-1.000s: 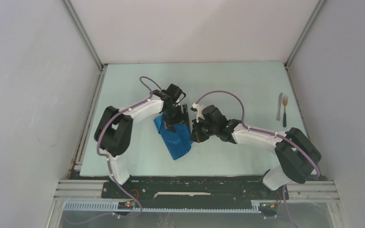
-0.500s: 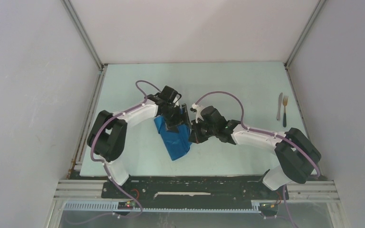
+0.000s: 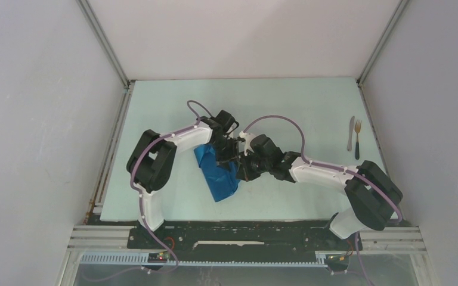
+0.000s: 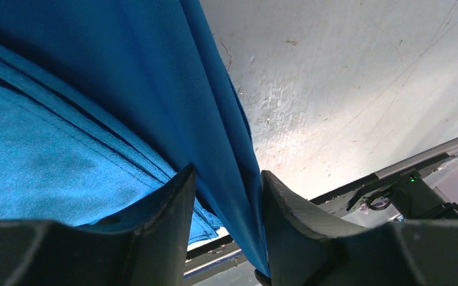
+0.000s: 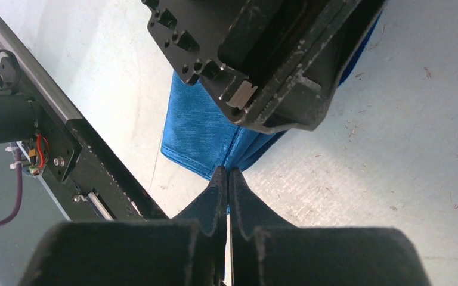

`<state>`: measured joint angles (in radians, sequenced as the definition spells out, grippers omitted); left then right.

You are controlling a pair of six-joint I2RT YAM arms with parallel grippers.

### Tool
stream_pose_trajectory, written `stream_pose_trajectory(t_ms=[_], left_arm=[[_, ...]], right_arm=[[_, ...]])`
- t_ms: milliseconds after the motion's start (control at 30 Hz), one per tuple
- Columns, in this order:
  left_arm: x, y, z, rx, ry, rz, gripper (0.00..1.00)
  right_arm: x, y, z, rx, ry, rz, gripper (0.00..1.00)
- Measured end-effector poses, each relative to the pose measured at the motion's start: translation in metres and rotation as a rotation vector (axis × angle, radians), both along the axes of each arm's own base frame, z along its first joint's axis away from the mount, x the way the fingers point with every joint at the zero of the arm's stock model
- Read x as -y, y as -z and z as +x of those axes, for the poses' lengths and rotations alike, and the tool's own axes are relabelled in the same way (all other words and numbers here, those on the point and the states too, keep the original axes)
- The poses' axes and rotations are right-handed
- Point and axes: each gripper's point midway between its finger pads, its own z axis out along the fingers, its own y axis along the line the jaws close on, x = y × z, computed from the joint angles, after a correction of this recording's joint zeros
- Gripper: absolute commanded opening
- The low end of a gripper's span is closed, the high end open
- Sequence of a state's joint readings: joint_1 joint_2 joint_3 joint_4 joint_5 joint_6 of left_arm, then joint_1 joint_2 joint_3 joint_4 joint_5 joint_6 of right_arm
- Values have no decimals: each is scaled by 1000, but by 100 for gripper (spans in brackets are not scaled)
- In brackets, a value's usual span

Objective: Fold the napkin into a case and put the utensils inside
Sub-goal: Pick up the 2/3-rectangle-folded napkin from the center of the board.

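The bright blue napkin (image 3: 219, 180) lies folded into a narrow strip at the table's middle, angled toward the near edge. My right gripper (image 3: 243, 169) is shut on its right edge; the right wrist view shows the fingertips (image 5: 227, 174) pinching the cloth (image 5: 194, 134), which lifts off the table there. My left gripper (image 3: 226, 154) hangs over the strip's far end. Its jaws (image 4: 226, 179) stand apart, with a raised layer of the napkin (image 4: 65, 149) running between them. The utensils, a silvery knife (image 3: 350, 132) and a dark-handled fork (image 3: 357, 140), lie side by side at the far right.
The left gripper's black body (image 5: 262, 53) sits right above the right gripper's fingertips, so the two are crowded together. Grey walls enclose the table (image 3: 286, 101) on three sides. A black rail (image 3: 244, 235) runs along the near edge.
The left arm has shifted right over the napkin and its jaws have narrowed around the raised cloth layer. The right gripper has kept its pinch in place.
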<state>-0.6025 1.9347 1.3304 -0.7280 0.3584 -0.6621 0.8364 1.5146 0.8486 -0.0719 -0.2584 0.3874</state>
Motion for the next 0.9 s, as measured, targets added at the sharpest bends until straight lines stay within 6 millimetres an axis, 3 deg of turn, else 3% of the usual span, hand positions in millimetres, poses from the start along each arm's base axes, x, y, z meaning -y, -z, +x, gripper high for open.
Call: stream_pose_trajectory(t_ms=[133, 200, 300, 400, 500, 600, 767, 833, 900], left_arm=[[-1, -3, 4, 15, 17, 20, 31], [-1, -4, 4, 19, 25, 25, 24], [-4, -2, 3, 23, 31, 44, 11], [-5, -1, 3, 25, 33, 52, 2], [-6, -1, 4, 28, 35, 57, 0], [-7, 0, 3, 28, 34, 60, 0], [-9, -1, -1, 27, 35, 60, 0], [-11, -5, -2, 34, 34, 56, 0], [-13, -7, -5, 36, 34, 53, 0]], right_arm=[[0, 1, 0, 7, 5, -8, 0], [0, 0, 0, 11, 5, -16, 5], [-1, -1, 1, 21, 8, -24, 23], [1, 1, 0, 17, 15, -34, 48], [6, -3, -3, 3, 29, -40, 66], [13, -22, -4, 15, 59, -13, 81], [44, -62, -2, 51, 171, 117, 88], [62, -61, 14, 19, 264, 163, 90], [77, -48, 32, -49, 353, 187, 91]])
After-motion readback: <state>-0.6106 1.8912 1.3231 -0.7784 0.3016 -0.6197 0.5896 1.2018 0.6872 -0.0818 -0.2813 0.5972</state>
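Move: The folded napkin's middle lies about 5 cm to the left of the left hand, 2 cm nearer the base and 3 cm below it, with the raised right edge already between the half-open fingers. The right hand still pinches that edge farther along with shut fingers. From the right hand, the napkin's middle is roughly 9 cm to the left, level fore and aft, and 6 cm below. Nothing else stands close by. The left fingers close fully on the napkin's right edge and pinch it while the hand stays nearly in place, easing only about 1 cm left and slightly up at the end. Once they are shut, the right hand, its fingers opening wide, lets go and leaves the napkin, first mainly up, then about 8 cm right and some 3 cm forward, dipping a little at the end as it turns roughly 20 degrees clockwise. ##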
